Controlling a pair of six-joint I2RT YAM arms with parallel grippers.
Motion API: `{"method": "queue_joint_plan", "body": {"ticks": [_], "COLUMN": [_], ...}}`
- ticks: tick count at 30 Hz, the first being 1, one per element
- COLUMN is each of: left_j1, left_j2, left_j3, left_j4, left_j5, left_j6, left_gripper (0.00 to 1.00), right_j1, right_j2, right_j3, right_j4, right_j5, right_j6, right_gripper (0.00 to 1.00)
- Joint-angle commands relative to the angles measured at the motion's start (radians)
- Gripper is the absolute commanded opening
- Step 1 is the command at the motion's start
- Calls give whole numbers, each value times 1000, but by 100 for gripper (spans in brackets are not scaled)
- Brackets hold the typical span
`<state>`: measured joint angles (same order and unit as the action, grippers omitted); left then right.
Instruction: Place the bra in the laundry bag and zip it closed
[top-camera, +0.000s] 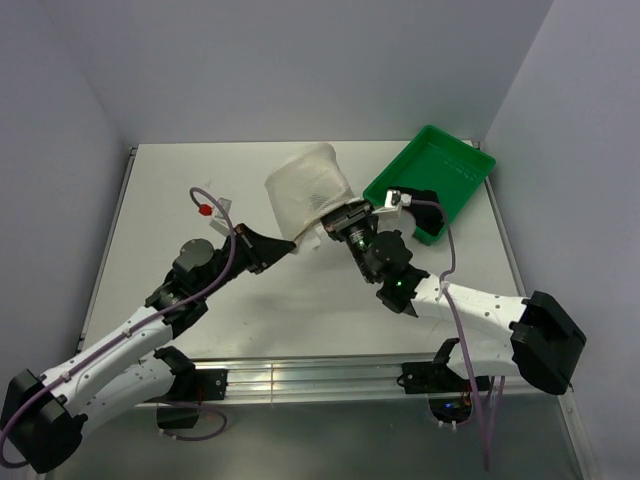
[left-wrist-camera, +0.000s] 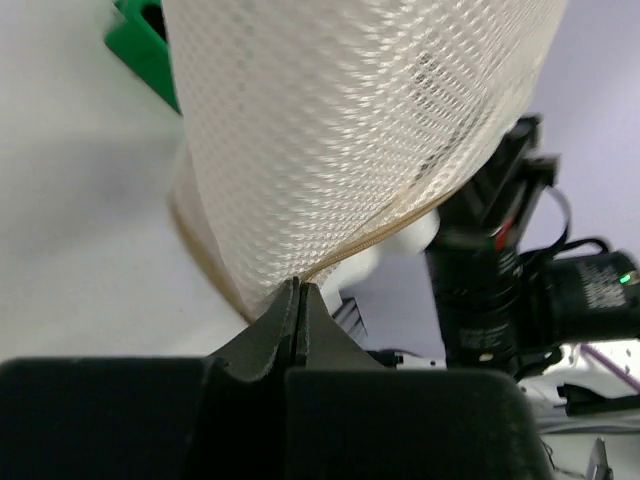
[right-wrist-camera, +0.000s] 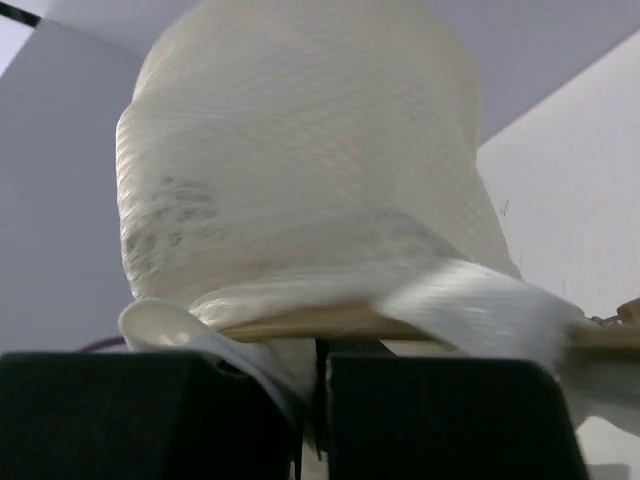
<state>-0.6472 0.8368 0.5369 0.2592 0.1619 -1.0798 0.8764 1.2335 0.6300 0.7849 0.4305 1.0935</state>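
Note:
The laundry bag (top-camera: 305, 190), a white mesh drum, hangs in the air between both grippers above the table's middle. My left gripper (top-camera: 292, 244) is shut on the bag's lower left edge, its tips (left-wrist-camera: 298, 290) pinching the mesh right at the tan zip rim (left-wrist-camera: 372, 232). My right gripper (top-camera: 337, 222) is shut on the lower right edge, with mesh squeezed in the narrow slit (right-wrist-camera: 318, 352) below the tan rim (right-wrist-camera: 320, 322). The bag (right-wrist-camera: 300, 170) looks empty. Faint dark smudges (right-wrist-camera: 160, 215) show through the mesh. The bra itself lies in the green tray.
A green plastic tray (top-camera: 470, 160) lies at the back right, just behind the right wrist, and its corner (left-wrist-camera: 140, 50) shows in the left wrist view. White table (top-camera: 180, 190) with walls close on three sides. A purple cable loop with a red bead (top-camera: 204, 210) stands over the left arm.

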Motion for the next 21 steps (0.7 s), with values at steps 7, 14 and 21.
{"method": "queue_joint_plan", "body": {"ticks": [7,14,21], "left_j1": [-184,-193,-189], "left_j2": [110,55,-87], "left_j3": [84,20,-40], "left_j4": [115,132,-1], "left_j5": [73,102,-11], "left_j6": [-78,-147,-155], "left_gripper": [0,0,0], "right_j1": [-7,49,58], "right_j2": [127,141,138], "right_j3": [154,162,131], "right_j4": [-81,-353,-637], "right_j5": [274,398,507], "right_j6": [-98,-162,-142], "right_gripper": [0,0,0]}}
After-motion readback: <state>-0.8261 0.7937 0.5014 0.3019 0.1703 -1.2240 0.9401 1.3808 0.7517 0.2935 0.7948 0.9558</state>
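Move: The left gripper pinches the laundry bag's brown rim; the puffed mesh body's middle lies about 13 cm ahead, 4 cm right and 4 cm above. From the right gripper, gripping a white fold at the rim, that middle is roughly 6 cm ahead, 4 cm left and 1 cm up. The green bin sits some 26 cm ahead and 29 cm right of the right hand, 28 cm lower; the black cloth in it, 20 cm ahead and 26 cm right. Keep both grippers shut on the bag and swing it down: carry the right hand slightly up and about 4 cm forward, then sink it some 14 cm while rolling its left side down and turning clockwise, ending tipped downward. Meanwhile draw the left hand back and to the right, about 5 cm each, then ease it 2 cm left again while still going back. ##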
